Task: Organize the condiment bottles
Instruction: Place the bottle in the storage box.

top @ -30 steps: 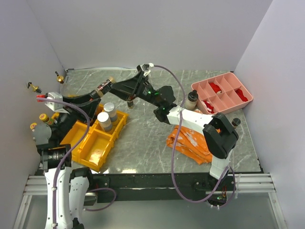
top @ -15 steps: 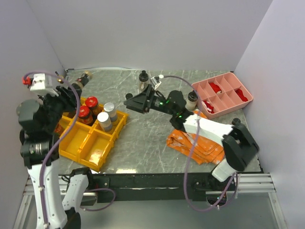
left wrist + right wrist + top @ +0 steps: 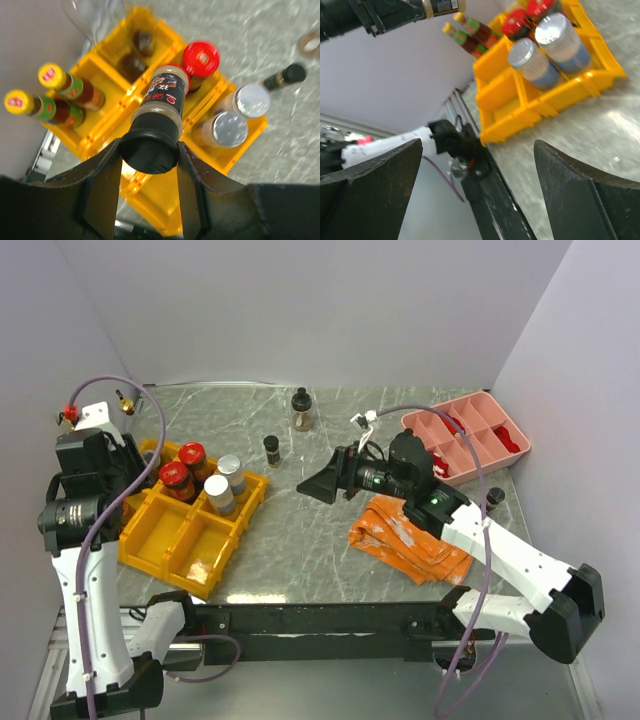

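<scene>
My left gripper (image 3: 149, 147) is shut on a condiment bottle (image 3: 162, 97) with a black cap, brown contents and a black-and-red label. It hangs above the yellow bins (image 3: 150, 45). The bins hold two red-topped jars (image 3: 185, 468), two silver-topped jars (image 3: 225, 480) and two yellow-capped bottles (image 3: 52, 77). My right gripper (image 3: 322, 485) stands wide open over the middle of the table with nothing between its fingers (image 3: 375, 192). A small dark bottle (image 3: 271, 448) and a round black-topped bottle (image 3: 301, 410) stand alone on the marble at the back.
A pink divided tray (image 3: 478, 410) with red items sits at the back right. Orange packets (image 3: 405, 535) lie under the right arm. Another black-capped bottle (image 3: 490, 497) stands near the table's right edge. Gold-spout bottles (image 3: 125, 400) stand by the left wall.
The right gripper opened, let go of the bottle now in the left gripper and drew back to the right. The left arm pulled back left with its bottle over the bins.
</scene>
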Controlling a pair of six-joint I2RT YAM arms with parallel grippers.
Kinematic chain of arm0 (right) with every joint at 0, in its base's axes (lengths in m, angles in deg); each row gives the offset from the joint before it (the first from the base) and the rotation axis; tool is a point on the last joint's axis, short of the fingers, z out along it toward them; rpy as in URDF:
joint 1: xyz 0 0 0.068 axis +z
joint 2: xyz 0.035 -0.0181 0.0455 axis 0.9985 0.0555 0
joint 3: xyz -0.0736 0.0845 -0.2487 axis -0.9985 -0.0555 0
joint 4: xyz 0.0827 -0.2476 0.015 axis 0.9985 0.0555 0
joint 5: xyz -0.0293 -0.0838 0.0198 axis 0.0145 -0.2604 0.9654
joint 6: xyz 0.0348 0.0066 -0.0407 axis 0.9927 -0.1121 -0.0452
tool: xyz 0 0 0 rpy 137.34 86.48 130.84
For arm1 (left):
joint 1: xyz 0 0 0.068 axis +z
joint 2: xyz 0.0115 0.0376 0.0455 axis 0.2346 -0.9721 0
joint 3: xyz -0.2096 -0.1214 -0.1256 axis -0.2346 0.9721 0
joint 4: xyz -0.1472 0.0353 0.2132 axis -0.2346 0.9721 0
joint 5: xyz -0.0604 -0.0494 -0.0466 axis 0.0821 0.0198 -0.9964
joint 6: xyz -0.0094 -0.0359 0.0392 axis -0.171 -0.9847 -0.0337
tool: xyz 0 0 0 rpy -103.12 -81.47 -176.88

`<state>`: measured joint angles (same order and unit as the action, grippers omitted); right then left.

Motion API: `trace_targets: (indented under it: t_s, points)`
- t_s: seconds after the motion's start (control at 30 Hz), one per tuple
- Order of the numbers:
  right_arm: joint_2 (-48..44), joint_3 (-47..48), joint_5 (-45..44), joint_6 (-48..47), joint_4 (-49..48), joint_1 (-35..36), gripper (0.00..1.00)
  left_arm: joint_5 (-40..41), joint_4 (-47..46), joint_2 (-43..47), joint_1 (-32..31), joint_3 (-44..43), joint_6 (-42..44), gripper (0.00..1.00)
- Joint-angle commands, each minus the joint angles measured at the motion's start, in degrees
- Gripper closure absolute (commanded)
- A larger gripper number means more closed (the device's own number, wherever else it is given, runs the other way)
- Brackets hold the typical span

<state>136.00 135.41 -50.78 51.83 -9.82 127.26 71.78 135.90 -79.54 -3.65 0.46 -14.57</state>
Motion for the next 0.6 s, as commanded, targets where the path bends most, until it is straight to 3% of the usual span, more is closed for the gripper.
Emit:
trace_targets:
  t_s: [0.0,0.3,0.43,0.57]
  points:
    - [-3.44,-0.84,-1.83,-5.38,5.75,-0.37,0.00,1.40,2.46,0.24,0.02,2.94,0.07,0.99]
    - [-4.41,-0.23,-1.84,-6.26,7.26,-0.37,0.00,6.93,2.10,-3.44,0.11,3.66,-2.57,0.99]
    - [-5.02,-0.23,-2.01,-6.17,7.34,-0.46,0.00,13.35,6.66,-11.06,0.11,0.41,-13.45,0.99]
    - [-6.25,-0.84,-3.15,-6.35,7.70,-0.46,0.00,4.52,6.33,-13.29,0.02,1.70,-15.76,0.99]
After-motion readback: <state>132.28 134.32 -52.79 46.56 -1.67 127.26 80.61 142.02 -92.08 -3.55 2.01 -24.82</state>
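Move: The spice bottle is already gripped by its black cap in the left hand. The storage box's empty middle compartment lies roughly 29 cm below, about 1 cm ahead and 2 cm left. On the box too, from the left hand, are two red-lidded jars (11 cm ahead, 5 right), two salt jars (7 ahead, 13 right) and the sauce bottles (6 ahead, 14 left). From the right hand, that compartment is about 36 cm left, 3 ahead and 29 below. The spice bottle, still held by its cap, is brought down some 7 cm by the left arm towards the storage box; the descent eases midway, then quickens as the hand drifts left. The wrist tips the bottle's base about 20 degrees farther down while swinging a little counter-clockwise, fingers unchanged. The open, empty right hand eases 2 to 3 cm down and right, away from the box, and settles. ##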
